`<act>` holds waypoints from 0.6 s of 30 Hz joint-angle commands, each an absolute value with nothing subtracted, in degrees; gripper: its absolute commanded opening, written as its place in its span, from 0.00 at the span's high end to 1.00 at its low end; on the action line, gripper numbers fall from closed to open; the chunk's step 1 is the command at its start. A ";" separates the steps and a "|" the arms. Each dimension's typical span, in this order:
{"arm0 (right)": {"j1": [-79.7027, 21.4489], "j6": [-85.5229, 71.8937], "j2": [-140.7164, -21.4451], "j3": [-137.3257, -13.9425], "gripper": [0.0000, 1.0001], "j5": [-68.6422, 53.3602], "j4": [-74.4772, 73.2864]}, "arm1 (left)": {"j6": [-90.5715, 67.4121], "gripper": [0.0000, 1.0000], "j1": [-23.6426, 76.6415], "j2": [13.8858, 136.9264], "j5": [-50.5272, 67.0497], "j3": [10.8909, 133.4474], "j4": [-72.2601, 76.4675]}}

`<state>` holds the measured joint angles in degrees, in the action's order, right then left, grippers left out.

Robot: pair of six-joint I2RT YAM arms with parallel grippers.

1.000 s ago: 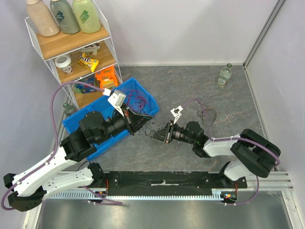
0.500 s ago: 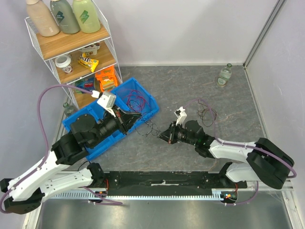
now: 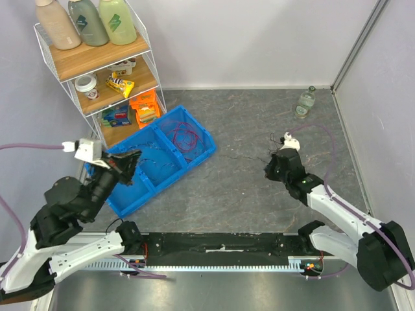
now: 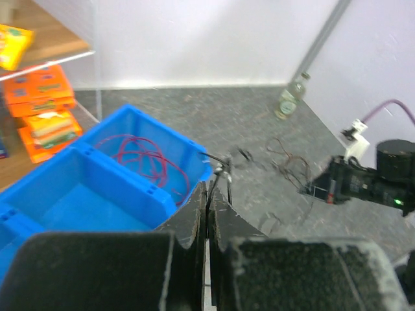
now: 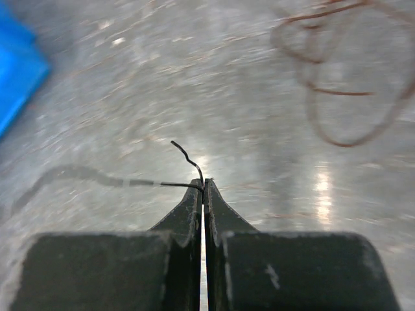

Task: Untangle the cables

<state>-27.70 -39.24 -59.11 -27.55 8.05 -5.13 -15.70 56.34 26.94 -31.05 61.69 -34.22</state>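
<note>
My left gripper (image 3: 131, 157) hangs over the left end of the blue bin (image 3: 149, 184). In the left wrist view it (image 4: 209, 188) is shut on a thin black cable (image 4: 224, 173) that leads off to the right. A red cable bunch (image 3: 185, 137) lies in the bin's right compartment (image 4: 146, 159). My right gripper (image 3: 268, 169) is low over the floor, shut on a thin black cable (image 5: 185, 159) that trails left. A dark reddish cable bunch (image 3: 281, 140) lies on the floor just beyond it (image 5: 343, 84).
A wire shelf (image 3: 97, 65) with bottles and orange boxes stands at the back left, beside the bin. A glass bottle (image 3: 306, 102) stands at the back right by the wall (image 4: 290, 98). Grey floor (image 3: 233, 188) lies between the arms.
The two grippers were close together mid-floor and have pulled apart: left back toward the bin's left end, right toward the right. The right gripper closed on the black cable.
</note>
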 commanded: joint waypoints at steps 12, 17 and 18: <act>-3.53 -30.77 -53.79 -45.25 1.00 20.58 -24.79 | -15.64 0.98 56.42 10.90 -46.42 64.16 -46.23; -3.43 -28.13 -53.44 -45.79 1.00 5.40 -17.77 | -15.12 0.98 56.34 12.47 -31.68 63.02 -44.56; -3.43 -27.25 -53.87 -45.70 1.00 1.97 -16.62 | -14.42 0.98 56.42 13.96 -26.94 62.84 -44.39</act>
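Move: Both hands already pinch the black cable between them. The blue bin's middle is about 34 cm below the left hand, 12 ahead and 4 to its left; the red cable inside lies some 24 ahead, 7 to its right. From the right hand, the loose brown cable lies roughly 8 cm ahead, 7 to the right and 9 below; the glass bottle stands about 26 ahead, 13 to the right. Black cable still pinched, right hand rises some 13 cm while swinging right; left hand goes left and back. ##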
